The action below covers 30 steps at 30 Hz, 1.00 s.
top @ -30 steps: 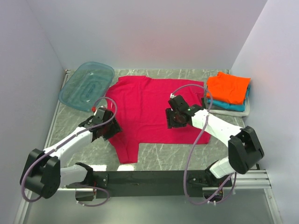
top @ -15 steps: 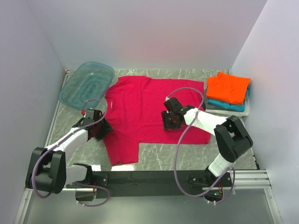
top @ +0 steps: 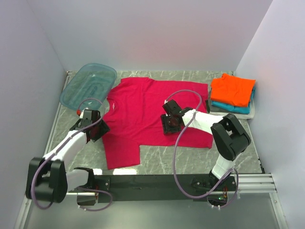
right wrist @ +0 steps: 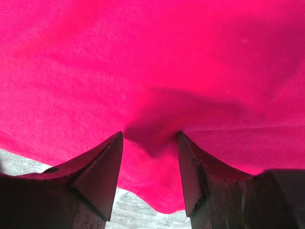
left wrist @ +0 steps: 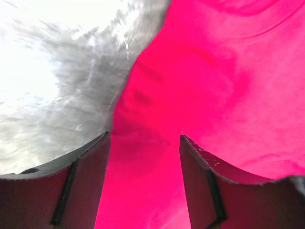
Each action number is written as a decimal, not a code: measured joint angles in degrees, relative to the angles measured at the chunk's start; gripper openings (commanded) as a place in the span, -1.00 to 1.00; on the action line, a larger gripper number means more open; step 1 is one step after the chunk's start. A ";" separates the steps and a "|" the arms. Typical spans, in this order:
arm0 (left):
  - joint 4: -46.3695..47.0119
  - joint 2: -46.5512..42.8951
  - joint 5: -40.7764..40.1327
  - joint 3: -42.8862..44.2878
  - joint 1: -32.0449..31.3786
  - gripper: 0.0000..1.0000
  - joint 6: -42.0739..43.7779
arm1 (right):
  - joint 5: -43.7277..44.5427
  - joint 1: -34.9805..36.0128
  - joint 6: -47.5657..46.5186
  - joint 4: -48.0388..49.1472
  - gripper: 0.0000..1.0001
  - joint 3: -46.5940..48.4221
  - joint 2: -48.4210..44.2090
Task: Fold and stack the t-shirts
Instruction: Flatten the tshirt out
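Observation:
A crimson-magenta t-shirt [top: 143,112] lies spread on the marble table [top: 157,155]. My left gripper [top: 92,128] is at the shirt's left edge, open. In the left wrist view the left gripper [left wrist: 144,138] has its fingers [left wrist: 86,181] apart over the red cloth [left wrist: 214,86], with nothing held. My right gripper [top: 171,123] is low over the shirt's right half, open. In the right wrist view the right gripper [right wrist: 149,136] straddles a small pucker of the cloth [right wrist: 152,57] near its hem. At the back right, an orange t-shirt [top: 232,89] tops a teal one [top: 234,108] and a grey-white one [top: 245,115].
A translucent teal plastic tub [top: 89,87] sits at the back left, close to the shirt's left sleeve. Walls close in the table on the left, back and right. The arms' base rail [top: 152,183] runs along the near edge.
Both grippers have slid left across the crimson shirt. The left one now sits at its left edge, and the shirt's lower left part has shifted left with them.

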 measured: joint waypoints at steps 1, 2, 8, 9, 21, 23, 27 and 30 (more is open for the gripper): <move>-0.85 -1.42 -1.31 0.35 -0.50 0.32 -0.11 | 0.02 0.13 0.00 0.07 0.13 0.13 0.09; -2.01 -3.13 -2.86 0.81 -1.33 0.34 -0.26 | 0.04 0.22 0.00 0.04 0.13 0.15 0.09; -10.47 -16.00 -12.48 1.97 -11.19 0.36 -7.10 | 0.07 0.39 0.02 -1.09 0.14 0.22 -1.05; -11.74 -17.79 -13.77 1.73 -13.18 0.37 -8.90 | 0.13 0.50 0.02 -1.46 0.15 0.22 -1.97; -32.00 -16.55 -22.40 -0.31 -38.21 0.33 -37.22 | -1.51 -3.39 0.13 -0.33 0.22 -4.02 -24.24; -33.86 -17.73 -22.40 -1.05 -40.54 0.32 -41.18 | -2.40 -5.81 -0.07 -0.22 0.22 -5.73 -26.67; -34.10 -18.71 -21.75 -4.09 -42.69 0.28 -46.25 | -3.72 -10.05 -0.72 0.11 0.22 -8.79 -29.51; -34.60 -16.04 -21.27 -5.22 -44.78 0.27 -49.46 | -4.90 -11.82 -1.33 0.09 0.23 -10.36 -30.60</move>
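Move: The sleeve cuff nearest the bases lies some 19 cm back and 9 cm right of the left hand, whose open fingers hover at the shirt's left edge, barely a centimetre or two above the table. The collar is about 14 cm ahead and 4 cm right of that hand, the armpit corner 7 cm back and 16 cm right. The right hand's fingertips are down on the shirt body; the hem's near corner is roughly 10 cm back and 19 cm right of them, the folded stack 18 cm ahead and 29 cm right. Back towards the near sleeve's cuff the left hand hops in a low arc, rising about 6 cm and coming down again as it travels some 14 cm back and a little right, fingers open, to set its tips at the cuff's outer part. The right hand waits briefly, then lifts off the shirt body, climbing about 12 cm before drifting 6 cm right towards the hem, open fingers tilting outward. ##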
